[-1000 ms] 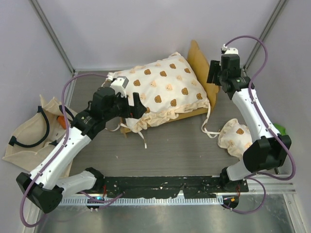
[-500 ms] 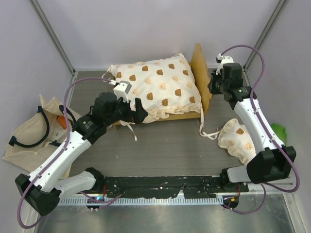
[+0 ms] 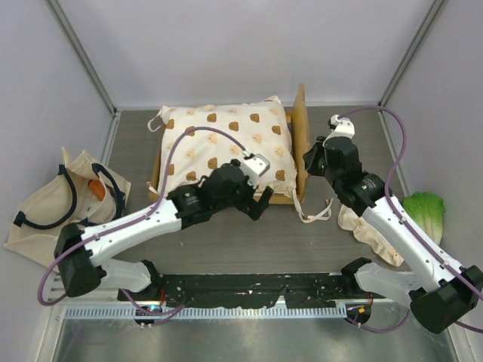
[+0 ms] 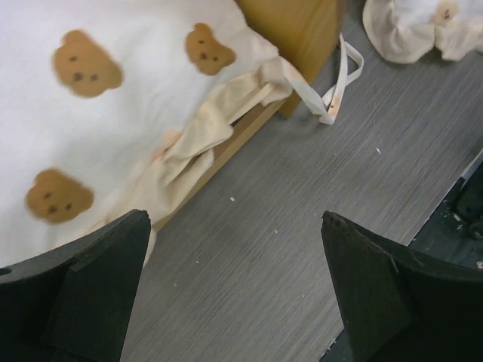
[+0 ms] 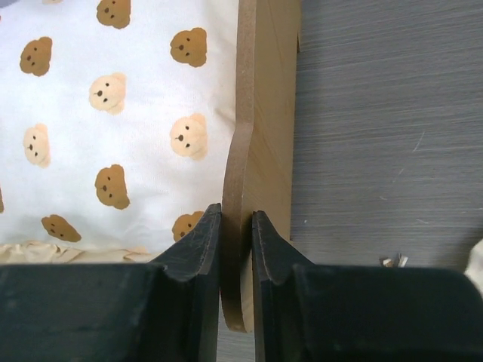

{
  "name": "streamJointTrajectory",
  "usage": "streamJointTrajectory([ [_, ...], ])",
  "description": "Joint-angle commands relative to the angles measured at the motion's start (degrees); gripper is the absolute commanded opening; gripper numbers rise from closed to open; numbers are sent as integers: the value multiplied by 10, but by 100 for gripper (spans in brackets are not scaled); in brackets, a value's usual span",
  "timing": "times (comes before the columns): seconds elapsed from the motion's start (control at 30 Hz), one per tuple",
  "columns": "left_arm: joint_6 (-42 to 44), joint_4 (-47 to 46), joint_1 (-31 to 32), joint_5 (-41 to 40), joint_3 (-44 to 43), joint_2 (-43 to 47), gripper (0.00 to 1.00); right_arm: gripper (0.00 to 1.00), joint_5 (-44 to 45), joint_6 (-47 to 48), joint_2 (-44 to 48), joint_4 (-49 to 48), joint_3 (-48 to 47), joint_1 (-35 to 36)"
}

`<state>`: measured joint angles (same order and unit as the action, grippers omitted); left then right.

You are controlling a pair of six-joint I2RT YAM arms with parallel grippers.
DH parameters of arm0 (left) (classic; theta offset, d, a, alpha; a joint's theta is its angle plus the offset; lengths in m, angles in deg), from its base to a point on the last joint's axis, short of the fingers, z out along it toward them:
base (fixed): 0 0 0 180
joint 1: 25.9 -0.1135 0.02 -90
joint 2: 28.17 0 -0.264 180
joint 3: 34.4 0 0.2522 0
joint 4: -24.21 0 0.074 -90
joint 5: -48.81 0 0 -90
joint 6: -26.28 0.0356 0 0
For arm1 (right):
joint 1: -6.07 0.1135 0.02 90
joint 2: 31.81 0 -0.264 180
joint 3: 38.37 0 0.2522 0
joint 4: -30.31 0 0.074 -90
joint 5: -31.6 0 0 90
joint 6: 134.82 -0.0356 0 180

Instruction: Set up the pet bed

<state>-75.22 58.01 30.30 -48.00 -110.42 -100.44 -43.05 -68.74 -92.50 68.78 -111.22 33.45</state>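
Observation:
The pet bed [image 3: 300, 143] lies flat at mid-table, a light-wood frame with its scalloped headboard [image 5: 264, 113] on the right. The cream bear-print cushion [image 3: 226, 143] fills it. My right gripper [image 5: 236, 215] is shut on the headboard's top edge, one finger on each face; from above the right gripper [image 3: 309, 162] sits at the bed's near right corner. My left gripper [image 4: 234, 219] is open over bare table just in front of the bed's near edge, nothing between its fingers; from above the left gripper [image 3: 260, 202] is near the cushion's [image 4: 113, 90] frilled edge.
A small bear-print pillow [image 3: 362, 226] lies right of the bed, partly under my right arm. Loose cream ties [image 3: 313, 215] trail from the bed's corner. A green lettuce toy [image 3: 426, 215] is at the far right. A beige tote bag [image 3: 53, 204] lies at the left.
The bed has swung from tilted to square and flat. My right gripper closed on the headboard and came nearer. My left arm swept right along the bed's front edge, staying open.

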Motion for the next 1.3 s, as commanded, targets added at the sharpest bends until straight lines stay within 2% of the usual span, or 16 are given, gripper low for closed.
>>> streamJointTrajectory([
  [0.0, 64, -93, 43, -37, -25, -57, 100, 1, -42, -111, 12, 2, 34, 29],
  [0.23, 80, -177, 46, -100, -5, -124, 100, 6, -43, -107, 43, 10, 39, 30],
  [0.3, 82, -187, 46, -134, -4, -137, 96, 6, -50, -108, 46, 9, 41, 29],
  [0.33, 82, -198, 46, -142, -3, -140, 87, 7, -52, -108, 48, 10, 44, 30],
  [0.4, 84, -198, 46, -152, -7, -155, 76, 7, -54, -108, 52, 10, 45, 30],
  [0.53, 87, -185, 46, -135, -20, -184, 70, 11, -57, -107, 58, 16, 47, 31],
  [0.7, 69, -212, 46, -131, 1, -193, 72, 14, -61, -105, 57, 20, 47, 30],
  [0.8, 61, -209, 45, -162, -1, -203, 57, 15, -65, -105, 53, 20, 46, 30],
  [0.93, 60, -188, 43, -205, -10, -214, 17, 15, -68, -102, 51, 25, 43, 29],
  [0.97, 60, -180, 43, -207, -17, -215, 10, 17, -67, -96, 51, 27, 42, 30],
  [1.0, 58, -175, 42, -212, -16, -214, 8, 22, -64, -90, 54, 36, 41, 30],
  [1.03, 57, -168, 41, -216, -15, -213, 4, 34, -53, -87, 57, 44, 34, 29],
  [1.07, 55, -165, 37, -215, -11, -207, 2, 37, -38, -86, 64, 49, 30, 30],
  [1.1, 53, -163, 35, -215, -7, -203, 0, 41, -18, -78, 83, 53, 28, 30],
  [1.17, 36, -159, 18, -207, 9, -191, 0, 54, -2, -65, 105, 55, 14, 29],
  [1.27, 6, -163, -13, -172, 32, -158, 0, 60, -4, -25, 129, 65, -26, 30],
])
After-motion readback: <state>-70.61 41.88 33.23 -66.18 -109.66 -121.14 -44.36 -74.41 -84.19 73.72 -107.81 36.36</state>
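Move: The cushion's near edge by the headboard is about 6 cm ahead, 4 cm right and 10 cm below the left hand; the frame's near rail is some 2 cm ahead, 4 cm right and 15 cm below; the headboard's middle about 14 cm ahead, 10 cm right and 8 cm below. The right hand still pinches the headboard's top edge, with the board's middle some 6 cm ahead, 1 cm left and 6 cm below. Left hand sinks about 9 cm and forward, shutting at the cushion's near edge; right lets go of headboard, retreating. ##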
